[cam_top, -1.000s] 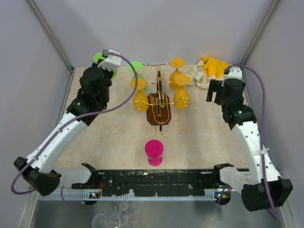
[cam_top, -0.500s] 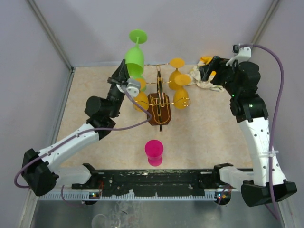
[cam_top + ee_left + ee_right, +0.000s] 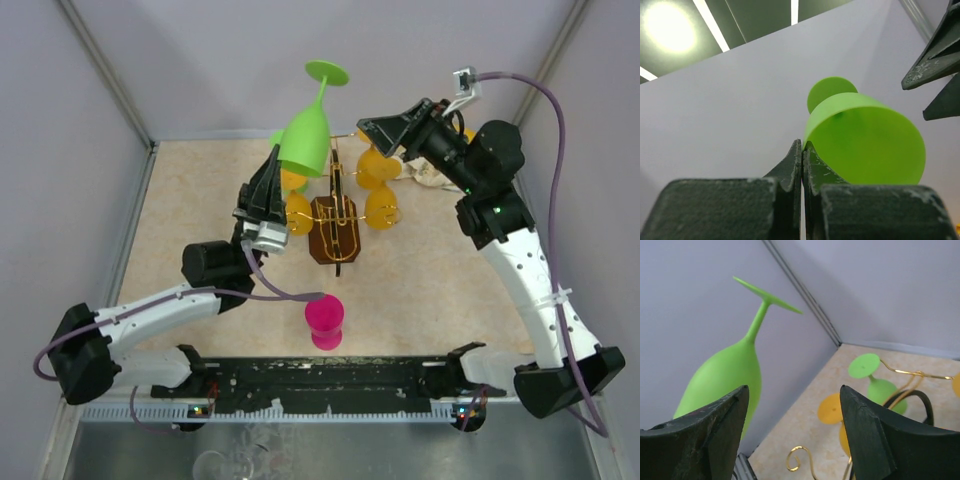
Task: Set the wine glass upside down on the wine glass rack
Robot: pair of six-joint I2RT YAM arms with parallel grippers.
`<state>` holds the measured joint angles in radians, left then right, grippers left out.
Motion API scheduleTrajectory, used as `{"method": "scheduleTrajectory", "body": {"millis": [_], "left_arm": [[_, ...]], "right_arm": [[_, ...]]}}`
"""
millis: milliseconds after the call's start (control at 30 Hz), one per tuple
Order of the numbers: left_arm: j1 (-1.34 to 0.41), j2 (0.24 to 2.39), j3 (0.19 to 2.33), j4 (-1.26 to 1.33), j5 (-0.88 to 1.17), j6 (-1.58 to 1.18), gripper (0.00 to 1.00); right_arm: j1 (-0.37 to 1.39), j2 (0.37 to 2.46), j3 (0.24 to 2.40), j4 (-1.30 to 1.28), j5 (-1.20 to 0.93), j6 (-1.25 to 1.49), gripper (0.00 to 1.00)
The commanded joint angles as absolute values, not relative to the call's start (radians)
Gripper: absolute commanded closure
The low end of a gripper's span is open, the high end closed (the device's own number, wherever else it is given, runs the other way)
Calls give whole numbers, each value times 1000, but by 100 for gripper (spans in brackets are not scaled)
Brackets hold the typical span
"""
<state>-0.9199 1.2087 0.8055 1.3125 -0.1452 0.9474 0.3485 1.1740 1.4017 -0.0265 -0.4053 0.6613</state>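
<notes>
A green wine glass (image 3: 306, 138) hangs in the air upside down, foot up, above the left side of the wine glass rack (image 3: 335, 228). My left gripper (image 3: 276, 160) is shut on its rim from below. In the left wrist view the shut fingers (image 3: 796, 159) pinch the rim of the green bowl (image 3: 867, 142). My right gripper (image 3: 372, 138) stands open just right of the glass, apart from it. The right wrist view has the green wine glass (image 3: 725, 375) at the left, beyond the open right gripper (image 3: 795, 390).
Three orange glasses (image 3: 382, 207) and one more green glass (image 3: 881, 386) hang on the gold rack arms (image 3: 801, 458). A pink glass (image 3: 324, 320) stands on the table in front of the rack. Pale and yellow cloth (image 3: 428, 172) lies behind my right arm.
My left arm lifted the green glass from the back left and carried it up and right over the rack. My right arm rose and swung left toward the glass, its jaws narrowing a little.
</notes>
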Motion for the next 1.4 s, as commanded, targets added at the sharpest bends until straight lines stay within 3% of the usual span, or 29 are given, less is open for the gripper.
{"method": "scheduleTrajectory", "body": {"millis": [0, 267, 1367], "left_arm": [[-945, 1233, 799, 1456, -145, 962, 100], [-969, 1267, 798, 1498, -156, 963, 100], [-978, 1315, 792, 1529, -142, 933, 100]], "right_arm": [[396, 1181, 1402, 182, -445, 762, 27], [442, 1231, 1397, 305, -456, 824, 37], [507, 1389, 1509, 400, -455, 864, 51]]}}
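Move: The green wine glass's stem is about 10 cm left of the open right hand, 3 cm ahead and 4 cm above; from the left hand, already pinching the rim, it is 6 cm right, 6 cm ahead and 8 cm up. The rack's middle is roughly 5 cm ahead of the right hand, 7 cm left and 30 cm below; its front right orange glass is some 3 cm ahead, 3 cm right and 29 cm below that hand. Narrowing its fingers, the right hand goes about 8 cm left, slightly up, to the stem; left pinches on. ##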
